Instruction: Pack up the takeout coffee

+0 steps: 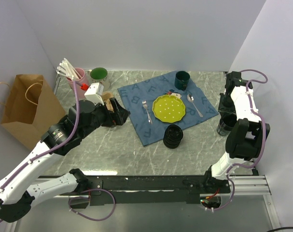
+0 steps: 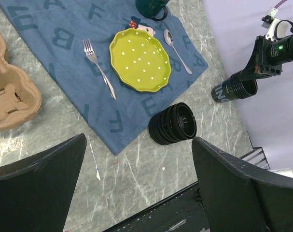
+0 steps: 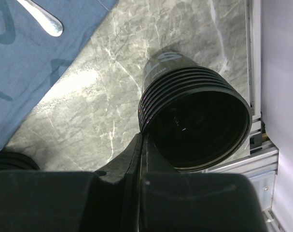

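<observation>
One stack of black takeout coffee cups stands upright at the table's right edge. My right gripper [image 3: 143, 137] is shut on its rim, one finger inside the mouth and one outside. The same stack [image 1: 224, 126] sits under the right arm in the top view. A second stack of black cups stands upright at the front edge of the blue cloth, also visible as a stack [image 2: 173, 124] in the left wrist view. My left gripper [image 2: 138, 145] hangs open above bare table, left of that stack, with nothing between its fingers.
A tan cardboard cup carrier [image 2: 8, 92] lies left of the blue letter cloth [image 1: 136, 96]. The cloth holds a green plate [image 1: 169, 107], fork [image 1: 146, 111], spoon [image 1: 194, 104] and dark green mug [image 1: 182, 79]. A brown paper bag [image 1: 28, 108] stands at far left.
</observation>
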{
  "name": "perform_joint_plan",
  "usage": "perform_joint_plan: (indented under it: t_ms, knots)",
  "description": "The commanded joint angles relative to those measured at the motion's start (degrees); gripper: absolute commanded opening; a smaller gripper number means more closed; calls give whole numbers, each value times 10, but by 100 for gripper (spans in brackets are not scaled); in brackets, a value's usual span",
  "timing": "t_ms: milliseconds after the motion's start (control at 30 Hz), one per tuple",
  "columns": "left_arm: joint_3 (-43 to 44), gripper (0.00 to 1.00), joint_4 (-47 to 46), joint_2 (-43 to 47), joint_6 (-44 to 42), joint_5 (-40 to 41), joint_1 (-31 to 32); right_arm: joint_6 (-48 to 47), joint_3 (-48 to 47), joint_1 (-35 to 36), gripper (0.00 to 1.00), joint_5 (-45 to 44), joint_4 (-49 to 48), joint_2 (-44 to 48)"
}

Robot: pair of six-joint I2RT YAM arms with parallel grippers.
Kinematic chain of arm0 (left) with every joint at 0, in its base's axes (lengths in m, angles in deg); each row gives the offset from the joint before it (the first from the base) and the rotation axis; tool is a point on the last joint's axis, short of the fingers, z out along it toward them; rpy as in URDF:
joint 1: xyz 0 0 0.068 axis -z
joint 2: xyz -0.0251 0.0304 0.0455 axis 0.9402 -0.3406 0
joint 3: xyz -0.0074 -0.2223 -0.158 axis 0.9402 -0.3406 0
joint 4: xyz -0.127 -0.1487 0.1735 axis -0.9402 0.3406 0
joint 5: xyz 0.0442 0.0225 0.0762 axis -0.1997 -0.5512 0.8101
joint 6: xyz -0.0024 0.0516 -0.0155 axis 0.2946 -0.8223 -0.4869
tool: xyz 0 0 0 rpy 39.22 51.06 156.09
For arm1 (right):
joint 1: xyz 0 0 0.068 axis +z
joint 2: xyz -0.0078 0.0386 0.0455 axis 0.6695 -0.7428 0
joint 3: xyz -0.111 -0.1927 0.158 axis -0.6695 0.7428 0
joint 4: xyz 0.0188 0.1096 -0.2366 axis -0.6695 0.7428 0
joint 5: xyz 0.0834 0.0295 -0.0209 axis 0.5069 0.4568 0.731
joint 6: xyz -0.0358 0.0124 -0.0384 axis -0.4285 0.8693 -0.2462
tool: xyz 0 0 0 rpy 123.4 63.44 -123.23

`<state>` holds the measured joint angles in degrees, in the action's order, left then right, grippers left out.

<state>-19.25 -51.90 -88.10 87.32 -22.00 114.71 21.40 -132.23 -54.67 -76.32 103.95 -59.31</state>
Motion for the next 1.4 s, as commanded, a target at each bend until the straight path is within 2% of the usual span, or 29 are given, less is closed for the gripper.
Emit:
perform_joint_plan:
  t_ms: [0,767,1367]
  knots:
    - [9,97,-10,-2,-8,1,2,-5,-30,-5,0,-11,4,9]
    - [2,97,-12,0,-5,-3,2,7,-57,-4,0,-46,34,23]
    - [7,97,-14,2,-5,-3,2,54,-186,6,0,-120,145,21]
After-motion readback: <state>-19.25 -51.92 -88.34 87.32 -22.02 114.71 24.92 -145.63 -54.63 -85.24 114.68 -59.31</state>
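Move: My right fingers are already shut on the top cup's rim, at the side away from me and to the left; its middle lies about 3 cm back, 2 cm to my right and 4 cm below, nested in the cup stack. The spoon lies about 10 cm ahead and 14 cm left, the lid stack 7 cm back and 25 cm left, both lower. From my idle left hand, that cup is roughly 5 cm ahead, 48 cm right and 22 cm down. I keep the pinch on the top cup's rim with my right fingers and draw it upward out of the cup stack, barely creeping at first and then quickening, for about 6 cm in all. I drift a couple of centimetres to the right as it rises and tip the wrist some 10 degrees so the fingertips swing rightward, turning slightly clockwise. ##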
